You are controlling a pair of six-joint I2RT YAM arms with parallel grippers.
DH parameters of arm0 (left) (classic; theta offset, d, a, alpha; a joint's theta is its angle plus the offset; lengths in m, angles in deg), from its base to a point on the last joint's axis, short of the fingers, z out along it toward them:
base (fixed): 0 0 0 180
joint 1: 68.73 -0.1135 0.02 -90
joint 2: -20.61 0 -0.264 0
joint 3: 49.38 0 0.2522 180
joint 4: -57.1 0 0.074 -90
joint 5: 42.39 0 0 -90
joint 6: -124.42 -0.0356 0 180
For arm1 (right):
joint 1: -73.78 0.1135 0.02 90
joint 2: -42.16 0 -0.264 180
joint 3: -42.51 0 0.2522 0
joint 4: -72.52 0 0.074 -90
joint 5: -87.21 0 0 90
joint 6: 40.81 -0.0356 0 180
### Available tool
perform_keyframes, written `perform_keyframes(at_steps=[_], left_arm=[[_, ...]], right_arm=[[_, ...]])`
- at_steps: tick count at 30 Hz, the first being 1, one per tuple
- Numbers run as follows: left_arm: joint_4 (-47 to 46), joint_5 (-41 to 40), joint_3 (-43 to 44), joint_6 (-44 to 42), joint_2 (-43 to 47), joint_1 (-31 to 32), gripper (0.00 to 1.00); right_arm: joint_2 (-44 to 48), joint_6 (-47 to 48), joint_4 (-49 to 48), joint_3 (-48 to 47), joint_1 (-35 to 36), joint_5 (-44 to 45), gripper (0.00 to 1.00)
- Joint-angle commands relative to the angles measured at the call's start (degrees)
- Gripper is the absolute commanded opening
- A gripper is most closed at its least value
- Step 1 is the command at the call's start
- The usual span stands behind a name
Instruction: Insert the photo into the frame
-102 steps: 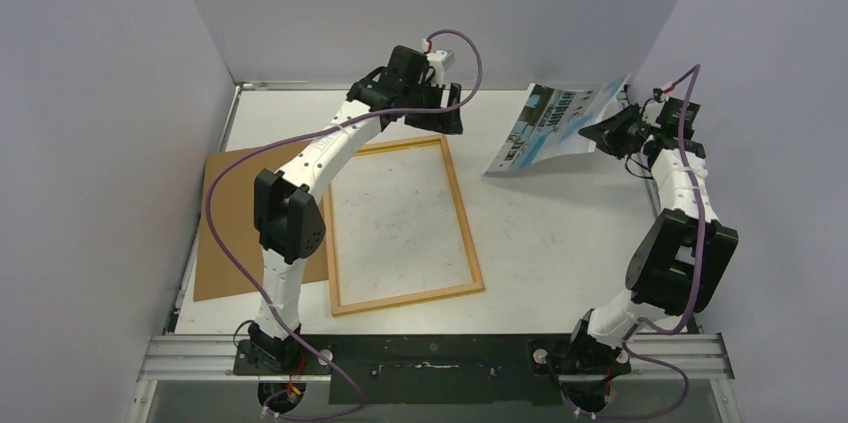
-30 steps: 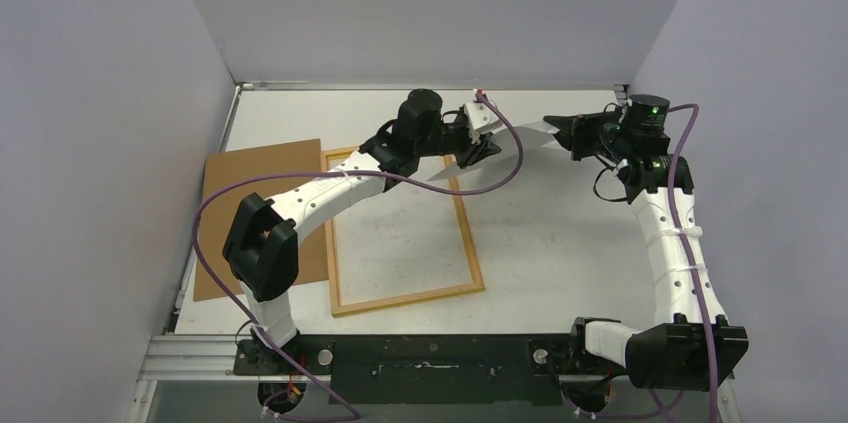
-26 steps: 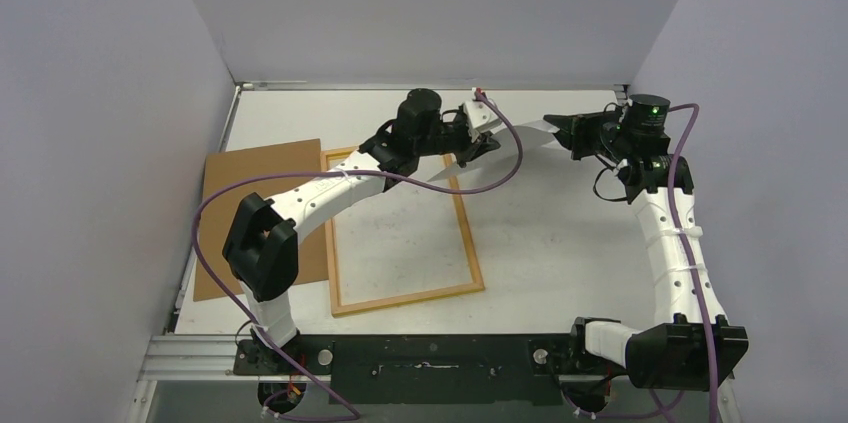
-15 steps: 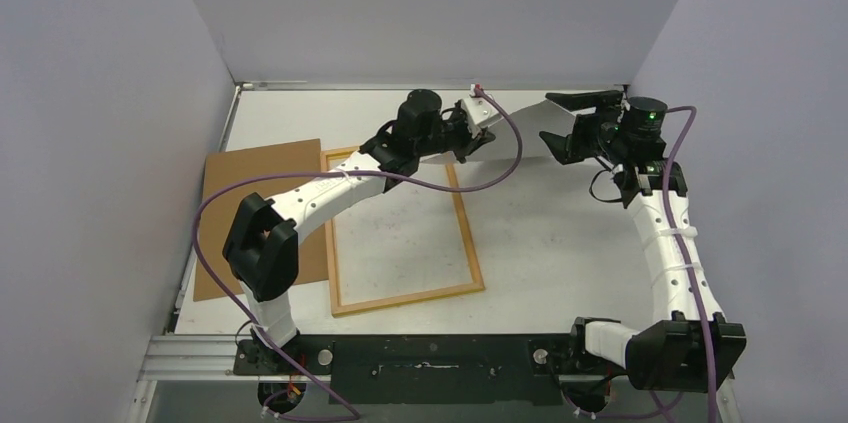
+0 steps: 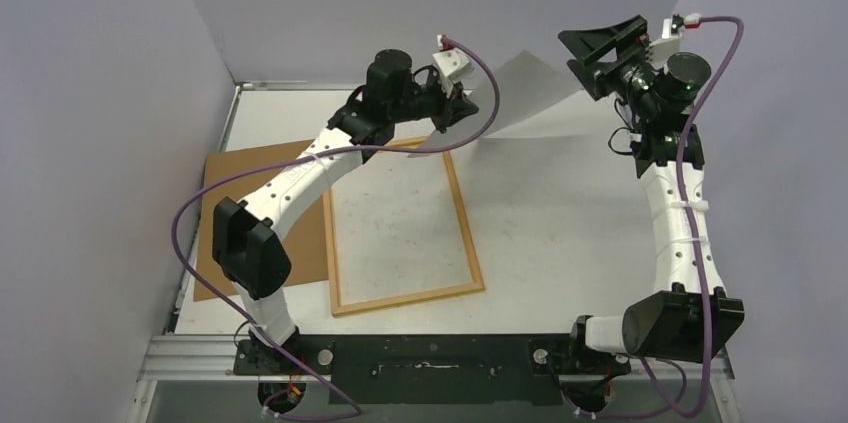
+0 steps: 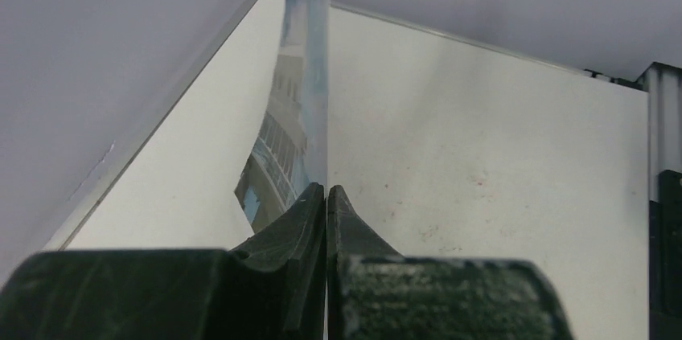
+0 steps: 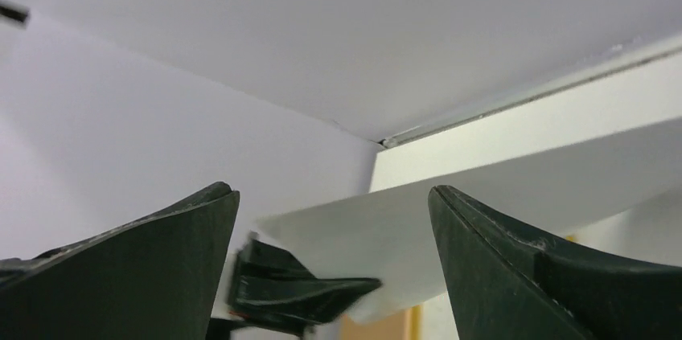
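Note:
The photo [image 5: 520,93] hangs in the air over the back of the table, its white back facing the top camera. My left gripper [image 5: 455,108] is shut on its left edge. In the left wrist view the jaws [image 6: 326,189] are pressed together on the sheet, seen edge-on with the printed building [image 6: 281,155] to the left. My right gripper [image 5: 608,51] is raised at the photo's far right edge and open. In the right wrist view the gripper [image 7: 331,191] has nothing between its fingers, and the photo's white back [image 7: 482,195] lies beyond them. The frame [image 5: 405,299] lies flat, wood back up.
A plain brown backing board [image 5: 305,263] lies left of the frame, partly under the left arm. Grey enclosure walls close the table on the left, back and right. The left arm's purple cable [image 5: 490,93] loops in front of the photo.
The right gripper opened and let go of the photo, then rose up and right. The left gripper closed on the photo's left edge and lifted it up and leftward.

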Motion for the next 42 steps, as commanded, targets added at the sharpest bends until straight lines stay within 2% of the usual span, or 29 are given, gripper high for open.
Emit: perform_keyframes(at_steps=[1, 4, 9, 12, 16, 19, 21, 26, 31, 35, 37, 41, 42], left_arm=[[5.97, 7.08, 8.03, 1.34, 6.98, -0.62, 0.0], [8.49, 11.23, 9.86, 3.65, 8.03, -2.53, 0.0], [14.89, 15.77, 12.01, 1.5, 10.31, -4.87, 0.0], [18.82, 18.76, 11.92, -2.1, 11.84, -6.3, 0.0], [27.06, 22.98, 11.49, -12.01, 14.23, -6.99, 0.0], [34.72, 23.4, 12.37, -20.66, 15.28, -7.09, 0.0], [36.75, 22.76, 12.43, -23.4, 15.8, -7.32, 0.0], [38.5, 22.86, 14.0, -24.15, 15.97, -7.7, 0.0], [45.69, 24.27, 19.26, -25.51, 14.34, -7.75, 0.0], [46.62, 24.63, 19.01, -26.45, 14.81, -7.73, 0.0], [47.39, 25.27, 19.31, -27.19, 14.95, -7.81, 0.0], [48.66, 25.51, 20.34, -28.06, 15.04, -7.98, 0.0], [48.9, 25.75, 20.78, -28.04, 14.96, -8.09, 0.0]], right_arm=[[1.4, 28.59, -7.02, -6.4, 2.46, -8.48, 0.93], [1.41, 39.9, 0.01, -9.73, 2.83, -11.33, 0.94], [2.73, 49.98, 3.12, -10.8, 3.0, -16.3, 0.94], [4.5, 56.76, 4.65, -9.37, 3.07, -20.9, 0.95], [6.47, 60.98, 6.7, -7.01, 3.33, -24.11, 0.95], [6.87, 62.28, 7.81, -6.63, 4.01, -25.83, 0.95], [6.84, 62.72, 8.54, -6.68, 4.85, -27.66, 0.95], [7.7, 61.24, 7.91, -5.3, 6.79, -30.78, 0.93], [11.58, 58.33, 7.07, -2.05, 9.08, -34.46, 0.92], [14.88, 58.41, 8.33, 1.44, 9.51, -35.51, 0.93], [15.05, 58.07, 9.18, 2.61, 10.11, -36.24, 0.89], [14.32, 58.91, 12.77, 3.05, 10.43, -37.09, 0.65], [14.23, 59.65, 13.78, 3.31, 10.47, -37.08, 0.63]])
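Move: The left fingers still pinch the photo near its left edge, and the wooden frame lies some 10 cm back, 15 cm to the left and about 31 cm below them. The backing board is beyond the frame, roughly 44 cm left, 8 cm back and equally low. From the open right gripper the photo's middle is about 12 cm left, level fore-and-aft and 9 cm lower; the frame is some 11 cm back, 33 cm left and 43 cm down. Keep the left gripper shut on the photo and lift it about 11 cm, then sink slightly, all the while drawing back and left over the wooden frame, turning some 20 degrees clockwise. Bring the open right gripper back about 18 cm and half as far left, rolling it and swinging its fingers to point nearly straight left, until they straddle the photo's free edge; start closing them. ##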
